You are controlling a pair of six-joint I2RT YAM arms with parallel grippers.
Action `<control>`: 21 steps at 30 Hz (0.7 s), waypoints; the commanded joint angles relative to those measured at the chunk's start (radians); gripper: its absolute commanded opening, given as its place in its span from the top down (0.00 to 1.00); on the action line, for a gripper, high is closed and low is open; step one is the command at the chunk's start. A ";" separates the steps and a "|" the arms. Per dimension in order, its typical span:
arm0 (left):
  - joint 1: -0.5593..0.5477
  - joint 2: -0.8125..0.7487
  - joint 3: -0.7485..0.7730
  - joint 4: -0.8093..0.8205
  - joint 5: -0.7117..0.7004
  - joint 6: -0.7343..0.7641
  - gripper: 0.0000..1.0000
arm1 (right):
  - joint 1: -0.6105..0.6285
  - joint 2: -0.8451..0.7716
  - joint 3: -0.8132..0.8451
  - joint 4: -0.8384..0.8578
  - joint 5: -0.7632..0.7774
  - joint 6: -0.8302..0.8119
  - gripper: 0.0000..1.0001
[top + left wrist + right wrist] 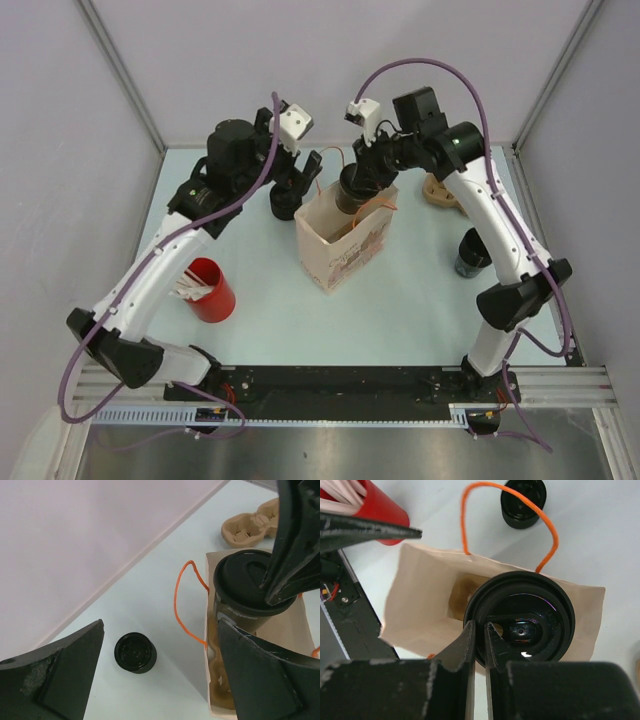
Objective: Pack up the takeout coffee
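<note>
A brown paper bag (pixel 340 250) with orange handles stands open in the middle of the table. My right gripper (pixel 365 165) is shut on the lid rim of a black takeout coffee cup (pixel 352 192), holding it in the bag's mouth. In the right wrist view the fingers (pixel 470 645) pinch the rim of that cup (pixel 530 620) over the bag (pixel 425 595). My left gripper (pixel 295 185) is open beside the bag, above a second black cup (pixel 283 205). Its wrist view shows this cup (pixel 135 652) on the table between wide-spread fingers (pixel 60 675), with the bag (pixel 212 700) at the right.
A third black cup (pixel 470 255) stands by the right arm. A cardboard cup carrier (pixel 440 190) lies at the back right. A red cup (pixel 210 290) of white stirrers stands at the front left. Another carrier (pixel 222 675) sits inside the bag.
</note>
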State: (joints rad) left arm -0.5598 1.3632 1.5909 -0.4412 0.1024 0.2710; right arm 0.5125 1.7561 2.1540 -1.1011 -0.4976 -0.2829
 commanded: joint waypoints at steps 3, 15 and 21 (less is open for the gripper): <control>0.023 0.066 -0.020 0.130 0.082 -0.029 0.01 | 0.001 0.083 0.064 -0.051 0.056 -0.002 1.00; 0.057 0.139 -0.037 0.197 0.108 -0.084 0.41 | 0.020 0.160 0.070 -0.069 0.137 -0.002 1.00; 0.070 0.143 -0.058 0.242 0.086 -0.125 0.57 | 0.034 0.163 0.008 -0.020 0.243 -0.013 1.00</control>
State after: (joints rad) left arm -0.4984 1.5059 1.5433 -0.2775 0.1940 0.1974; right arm 0.5327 1.9186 2.1815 -1.1515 -0.3439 -0.2855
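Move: The coffee cup is already held by its lid rim in the right hand. The bag's middle lies about 2 cm ahead of that hand, 3 cm left and some 18 cm below; the black container is about 15 cm ahead and 17 cm left, near the tabletop. For the left hand, the bag's far-side orange handle is about 5 cm ahead, 5 cm right and 7 cm below, with the bag's middle roughly 10 cm right and the black container some 12 cm ahead, 5 cm left. The coffee cup, still pinched by its lid rim, is lowered about 7 cm by the right hand into the far right part of the bag, easing some 3 cm forward while the fingers tip further down. Meanwhile the left hand goes forward and down about 5 cm each, drifting slightly right towards the far-side handle, and half closes its wide-open fingers around the near strand. ##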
